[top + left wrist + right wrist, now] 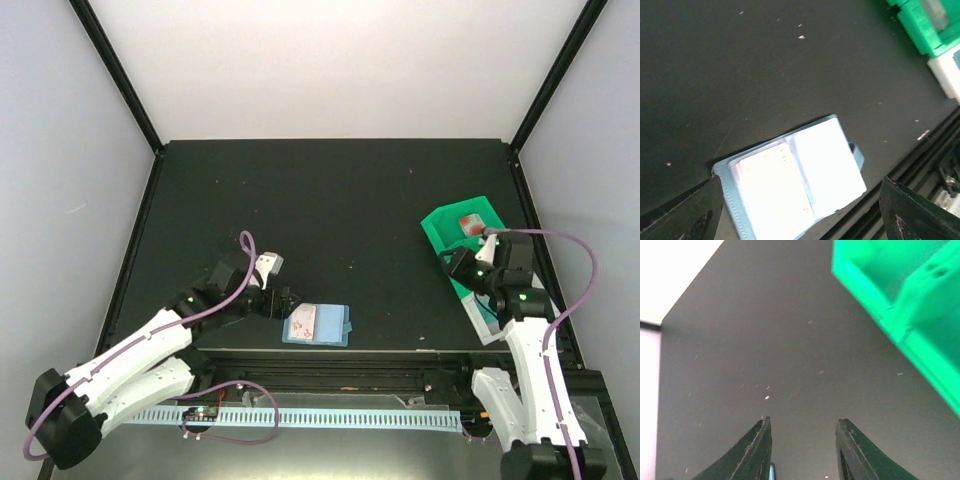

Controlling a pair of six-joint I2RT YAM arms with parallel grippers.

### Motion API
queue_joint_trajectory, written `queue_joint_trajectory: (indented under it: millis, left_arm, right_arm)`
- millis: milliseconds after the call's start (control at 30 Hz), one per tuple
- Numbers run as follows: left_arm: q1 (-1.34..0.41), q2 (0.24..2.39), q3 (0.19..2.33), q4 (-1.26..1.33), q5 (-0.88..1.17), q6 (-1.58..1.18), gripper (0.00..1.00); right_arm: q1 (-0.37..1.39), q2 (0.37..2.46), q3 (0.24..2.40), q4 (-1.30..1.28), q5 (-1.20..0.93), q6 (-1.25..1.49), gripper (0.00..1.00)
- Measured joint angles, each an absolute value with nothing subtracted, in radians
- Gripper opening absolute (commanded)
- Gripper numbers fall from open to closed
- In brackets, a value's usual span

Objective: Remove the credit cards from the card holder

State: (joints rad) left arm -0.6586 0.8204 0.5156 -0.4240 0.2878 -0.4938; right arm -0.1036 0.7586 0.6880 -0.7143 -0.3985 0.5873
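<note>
The light-blue card holder [316, 325] lies open and flat near the table's front edge. A white card with red marks [303, 321] sits in its left panel. In the left wrist view the card holder [832, 160] glares white, and the card [772, 185] shows faintly in its left pocket. My left gripper [288, 300] [800, 212] stands open just left of and above the holder, with one finger on each side and no contact. Another card with a red patch [471, 222] lies in the green tray [440, 230]. My right gripper [459, 262] [802, 447] hovers open and empty beside that tray.
The green tray [920, 335] [920, 30] stands at the right, with a white box [487, 322] [947, 75] against its near side. A metal rail [330, 365] runs along the front edge, just past the holder. Side walls enclose the dark mat.
</note>
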Motion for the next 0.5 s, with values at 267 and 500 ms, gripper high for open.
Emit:
queue_joint_trajectory:
  millis: [267, 500]
  left_arm:
    - [-0.641, 0.928, 0.455, -0.376, 0.268, -0.553, 0.68]
    - [-0.639, 0.999, 0.396, -0.295, 0.283, -0.585, 0.63]
  right_arm:
    - [0.157, 0.733, 0.606, -0.580, -0.416, 0.674, 0.36]
    - [0.359, 0.734, 0.530, -0.480, -0.404, 0.733, 0.36]
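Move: The left hand hangs over the open card holder: the credit card on its left half is some 12 cm below, 1 cm back and 1 cm to the right, and the holder's middle is 4 cm right and 1 cm back. From the right hand, the holder's middle lies about 29 cm left, 9 cm back and 16 cm down, with the green bin some 9 cm forward and 9 cm right. Left hand sinks about 7 cm towards the card, fingers narrowing; right sweeps 11 cm left towards the holder. ##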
